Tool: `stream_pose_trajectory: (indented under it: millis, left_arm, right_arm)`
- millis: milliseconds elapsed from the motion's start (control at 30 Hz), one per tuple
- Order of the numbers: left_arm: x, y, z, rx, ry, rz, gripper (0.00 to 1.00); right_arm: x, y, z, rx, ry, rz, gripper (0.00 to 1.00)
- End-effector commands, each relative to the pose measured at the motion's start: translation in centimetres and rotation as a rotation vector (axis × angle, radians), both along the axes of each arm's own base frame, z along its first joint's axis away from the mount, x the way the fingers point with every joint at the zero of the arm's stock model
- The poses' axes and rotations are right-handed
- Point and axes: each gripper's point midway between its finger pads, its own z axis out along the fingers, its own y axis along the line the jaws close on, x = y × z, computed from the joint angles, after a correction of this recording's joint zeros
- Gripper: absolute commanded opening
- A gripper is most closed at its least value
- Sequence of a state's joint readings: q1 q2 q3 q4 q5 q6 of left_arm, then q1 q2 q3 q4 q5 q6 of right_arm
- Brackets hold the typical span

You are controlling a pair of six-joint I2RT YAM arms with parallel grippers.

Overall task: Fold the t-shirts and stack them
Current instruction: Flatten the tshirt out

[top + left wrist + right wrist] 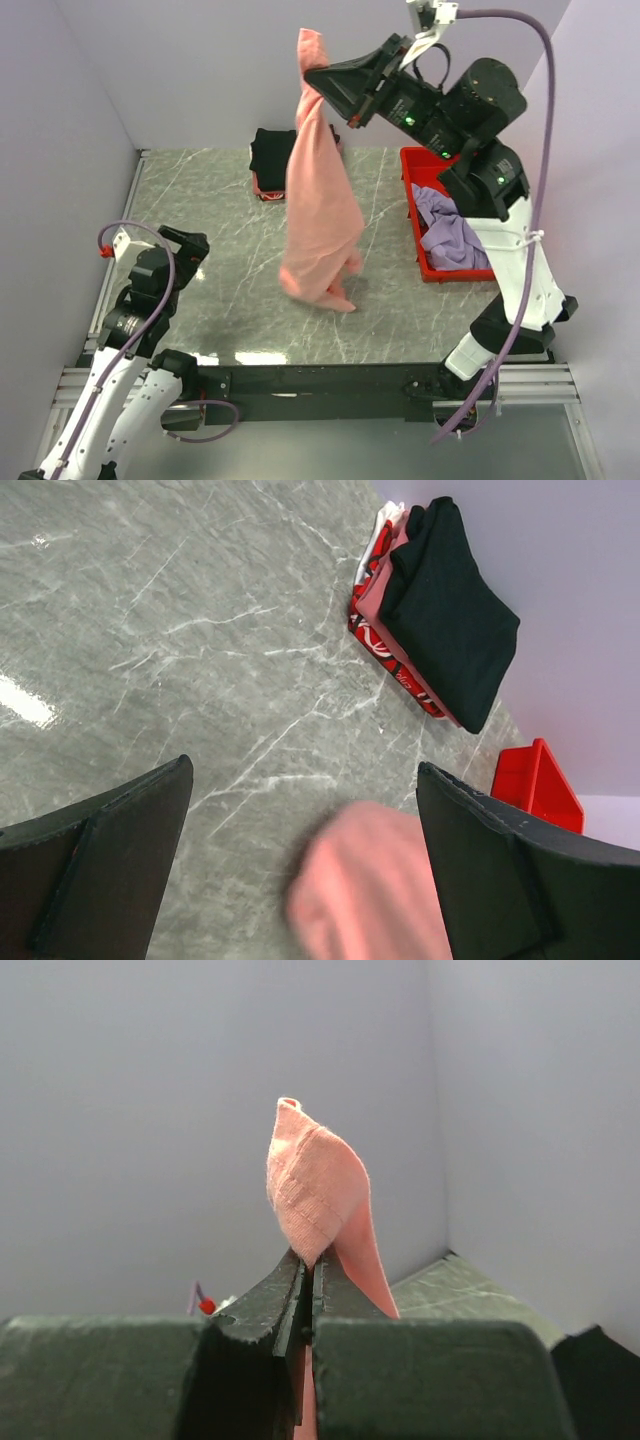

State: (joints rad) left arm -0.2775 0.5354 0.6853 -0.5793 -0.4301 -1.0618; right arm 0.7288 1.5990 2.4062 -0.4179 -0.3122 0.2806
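Observation:
My right gripper (316, 78) is raised high over the table's back and is shut on a salmon-pink t-shirt (318, 205). The shirt hangs down from it in a long drape, and its lower end hangs free above the marble top (325, 288). In the right wrist view a peak of pink cloth (312, 1185) sticks up out of the pinched jaws (308, 1260). My left gripper (300, 865) is open low at the near left, with the blurred pink cloth (370, 890) showing beyond its fingers. A black folded t-shirt (272, 160) tops a pile at the back. A lavender-purple t-shirt (448, 228) lies crumpled in the tray.
A red plastic tray (412, 170) stands at the right side of the table under my right arm. Beneath the black shirt, the back pile (385, 640) shows pink, white and red patterned cloth. Lilac walls close in the table on three sides.

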Motion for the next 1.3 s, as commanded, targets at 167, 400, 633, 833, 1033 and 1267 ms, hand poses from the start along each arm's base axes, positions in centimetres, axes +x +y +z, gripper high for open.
stream_pose_trajectory:
  millis: [167,400,633,833,1033,1267]
  left_arm:
    - [-1.3,-0.2,0.9,-0.03,-0.002,-0.014,0.99]
    - [-1.4,-1.1,-0.8,-0.04,0.056,-0.06,0.99]
    - [-0.9,-2.9,-3.1,-0.036,0.115,-0.16,0.99]
    - [-1.5,-7.2,-5.9,-0.082,0.185,-0.41,0.99]
    - [-4.4,-10.5,-9.9,-0.192,0.278,-0.573,0.99]
    - [-6.3,-12.4,-11.4,-0.298,0.264,-0.601,0.99]
  right_arm:
    - [0.6,-0.1,1.4,0.105,-0.011,-0.055,0.0]
    - [9.2,-3.9,-10.7,-0.079,0.233,-0.506,0.0]
    - [15.8,-13.8,-26.1,-0.187,0.572,-0.829,0.0]
    - [15.5,-19.6,-36.1,-0.263,0.737,-0.961,0.0]
    - [13.7,-21.8,-39.7,-0.255,0.789,-0.996,0.0]
    - [12.9,-21.7,-40.7,-0.232,0.796,-0.958,0.0]
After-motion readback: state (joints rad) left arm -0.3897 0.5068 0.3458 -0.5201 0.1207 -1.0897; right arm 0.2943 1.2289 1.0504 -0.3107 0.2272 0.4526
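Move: The pink t-shirt hangs from the right hand's shut fingers, its lower end about 60 cm straight below them and some 22 cm to the right of the left hand, level with it fore and aft, 17 cm lower. The red bin's left rim, where the pinched end is taken, is 15 cm ahead, 21 cm right and 54 cm below the right hand; the folded stack lies 32 cm ahead, 3 cm left and 61 cm below. The t-shirt is swung down onto the table by the right hand, still pinching its end: forward and steeply down about 43 cm while sweeping right, then a little back by the red bin's left rim, wrist tipping down and turning clockwise. The open left hand sinks some 13 cm, going right and back over the cloth, turning clockwise and tipping down. ##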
